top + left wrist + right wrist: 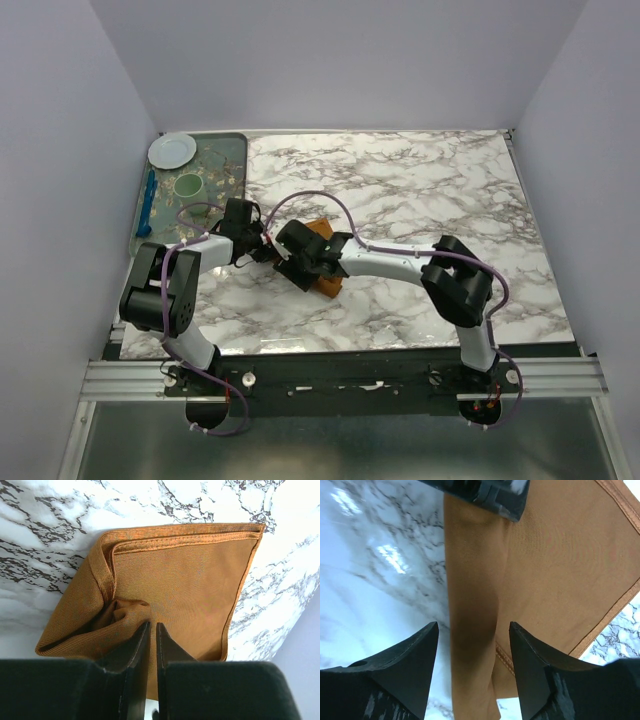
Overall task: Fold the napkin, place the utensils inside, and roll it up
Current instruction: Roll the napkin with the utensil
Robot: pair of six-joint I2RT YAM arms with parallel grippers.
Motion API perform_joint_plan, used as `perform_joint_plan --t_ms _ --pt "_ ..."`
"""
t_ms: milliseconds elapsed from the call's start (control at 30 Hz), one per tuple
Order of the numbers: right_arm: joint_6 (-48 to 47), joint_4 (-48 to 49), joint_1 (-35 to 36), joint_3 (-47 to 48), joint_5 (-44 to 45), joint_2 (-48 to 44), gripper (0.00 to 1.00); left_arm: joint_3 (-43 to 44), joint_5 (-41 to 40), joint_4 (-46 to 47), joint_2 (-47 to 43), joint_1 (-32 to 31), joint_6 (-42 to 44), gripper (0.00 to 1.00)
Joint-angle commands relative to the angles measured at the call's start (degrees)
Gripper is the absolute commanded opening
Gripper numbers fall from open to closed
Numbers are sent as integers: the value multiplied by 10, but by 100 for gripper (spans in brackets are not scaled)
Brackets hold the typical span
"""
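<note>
The rust-orange napkin (321,230) lies folded on the marble, with its left side rolled into a thick tube (472,595). In the left wrist view the napkin (190,575) fills the middle, puckered where my left gripper (152,625) pinches a fold, the jaws nearly together. My left gripper (262,244) holds the roll's far end and shows at the top of the right wrist view (490,492). My right gripper (474,625) is open, its fingers straddling the roll without touching it; from above it (300,268) hangs over the napkin's near part. No utensils show on the napkin.
A dark tray (232,150) at the back left carries a white plate (172,150), a green cup (188,185) and a blue utensil (149,200). White walls close in the table at the back and both sides. The two wrists are close together.
</note>
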Motion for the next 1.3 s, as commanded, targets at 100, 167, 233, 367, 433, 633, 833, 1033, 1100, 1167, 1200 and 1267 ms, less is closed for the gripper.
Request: perform_joint_plan --t_ms 100,167,233,367,433,633,833,1033,1100,1167,1200,1267 --pt "-24 32 16 -2 96 43 61 -6 -27 -32 15 3 13 19" --pt "-17 40 16 -7 91 50 58 -7 -24 -30 10 3 14 19" --pt "-10 40 14 -9 71 55 44 -7 -23 -34 6 3 18 19" --pt "-7 36 14 -13 25 57 18 18 -27 -57 -15 3 47 21" --pt "-2 32 10 -12 -2 55 19 35 -36 -84 -28 3 62 25" --pt "26 -1 -19 -2 -137 40 19 94 -69 -137 -77 6 95 38" --pt "87 -14 -71 10 -286 48 20 90 -64 -140 -110 26 77 41" --pt "118 -26 -108 35 -394 95 21 64 -70 -141 -144 41 72 42" --pt "115 -38 -107 45 -392 105 22 54 -71 -140 -153 45 73 42" --pt "114 -42 -107 53 -399 116 22 44 -66 -141 -166 45 73 42" --pt "114 -43 -107 55 -404 120 22 41 -61 -139 -169 45 73 42" --pt "115 -48 -109 62 -414 130 23 29 -43 -132 -173 45 70 42"
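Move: The right hand, open, hovers over the near-right part of the napkin; the napkin's middle lies about 4 cm ahead, 4 cm left and 4 cm below it. The left hand's nearly shut fingers are at the napkin's left part, whose middle is some 3 cm back, 6 cm right and 1 cm below. From the left hand the tray's middle is roughly 15 cm ahead and 19 cm left, and the green cup is about 16 cm ahead and 20 cm left. The right fingers straddle the napkin's near rolled edge, sink about 2.5 cm and close to pinch it, then carry it left and slightly up before lowering back down, drifting a little right and back, while the wrist turns some 40 degrees, fingertips swinging back towards the base. Meanwhile the left hand opens partway, comes free of the cloth and rises about 8 cm, drawing left towards the tray. ##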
